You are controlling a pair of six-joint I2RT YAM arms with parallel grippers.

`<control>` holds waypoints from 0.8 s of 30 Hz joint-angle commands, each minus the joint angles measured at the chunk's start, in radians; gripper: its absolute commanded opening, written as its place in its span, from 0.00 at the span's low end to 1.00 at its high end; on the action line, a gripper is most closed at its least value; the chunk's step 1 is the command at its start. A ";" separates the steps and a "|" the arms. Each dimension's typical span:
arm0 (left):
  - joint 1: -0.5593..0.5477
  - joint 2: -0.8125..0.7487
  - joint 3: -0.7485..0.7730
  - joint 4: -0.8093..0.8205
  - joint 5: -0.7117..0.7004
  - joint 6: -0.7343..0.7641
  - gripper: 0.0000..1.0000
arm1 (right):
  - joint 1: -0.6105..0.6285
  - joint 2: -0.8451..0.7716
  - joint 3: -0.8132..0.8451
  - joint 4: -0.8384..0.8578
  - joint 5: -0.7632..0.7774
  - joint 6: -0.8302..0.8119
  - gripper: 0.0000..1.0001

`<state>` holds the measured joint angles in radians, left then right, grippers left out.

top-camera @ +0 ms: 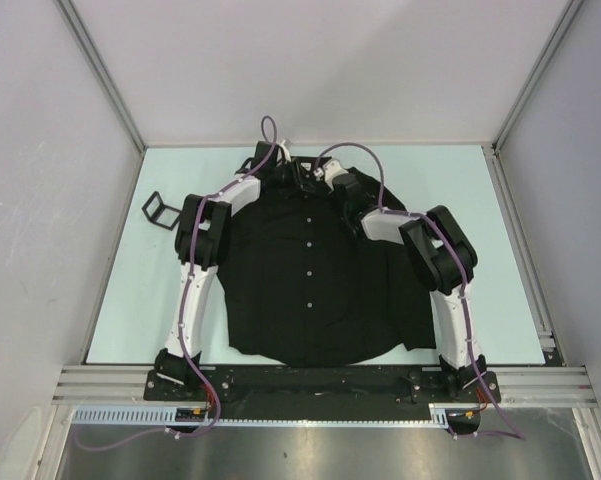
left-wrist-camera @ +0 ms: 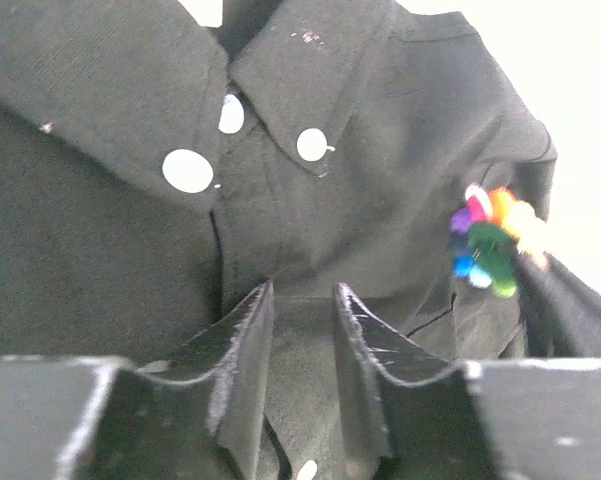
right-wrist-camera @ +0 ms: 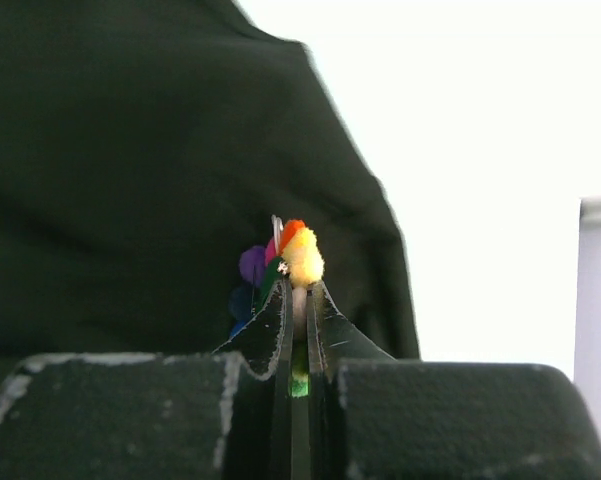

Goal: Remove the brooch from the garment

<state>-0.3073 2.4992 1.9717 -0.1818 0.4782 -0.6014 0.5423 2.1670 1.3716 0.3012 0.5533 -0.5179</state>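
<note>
The garment [top-camera: 300, 300], a black button-up shirt, lies flat on the table with its collar at the far end. In the left wrist view the collar [left-wrist-camera: 130, 110] and white buttons [left-wrist-camera: 188, 170] fill the frame. The brooch [left-wrist-camera: 490, 240], a small rainbow flower, is held at the right above the shirt. My right gripper [right-wrist-camera: 298, 285] is shut on the brooch [right-wrist-camera: 302, 255], whose yellow and orange petals stick out above the fingertips. My left gripper [left-wrist-camera: 303, 292] is open over the button placket just below the collar, with black cloth showing in the gap. The grippers [top-camera: 298, 168] are apart, the right one off toward the shoulder.
A small black wire-frame object [top-camera: 160, 210] lies on the pale table [top-camera: 500, 300] left of the shirt. Grey walls enclose the table on three sides. Purple cables loop above both arms near the collar.
</note>
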 commanded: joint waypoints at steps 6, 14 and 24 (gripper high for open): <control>-0.001 -0.154 -0.103 0.109 0.023 0.120 0.55 | -0.090 -0.102 -0.039 -0.027 -0.029 0.139 0.00; -0.010 -0.408 -0.401 0.352 0.080 0.163 0.71 | -0.102 -0.288 -0.042 -0.112 -0.246 0.304 0.00; -0.009 -0.407 -0.430 0.498 0.388 0.150 0.68 | -0.312 -0.299 -0.138 0.079 -1.082 0.666 0.00</control>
<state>-0.3122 2.1201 1.5570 0.1818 0.7044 -0.4526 0.3008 1.8217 1.2606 0.2928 -0.1265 -0.0536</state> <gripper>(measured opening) 0.681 0.034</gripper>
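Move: The brooch is already pinched in the right hand's shut fingertips and looks clear of the cloth, with the garment's shoulder some 5 cm below. The collar lies about 13 cm to the right hand's left and 6 cm farther out. The left hand, low at the top of the button row, has the brooch roughly 12 cm to its right, about level ahead and 3 cm higher, and the collar about 6 cm ahead. With the fingers still shut on the brooch, the right hand first draws it about 5 cm to the right, away from the collar, then swings most of the way back left while lifting it some 12 cm off the garment and rolling its left side up by about 45 degrees. The left hand spreads its half-open fingers wide and rises a similar height away from the button row, drawing back towards its base and tipping its fingertips upward. ##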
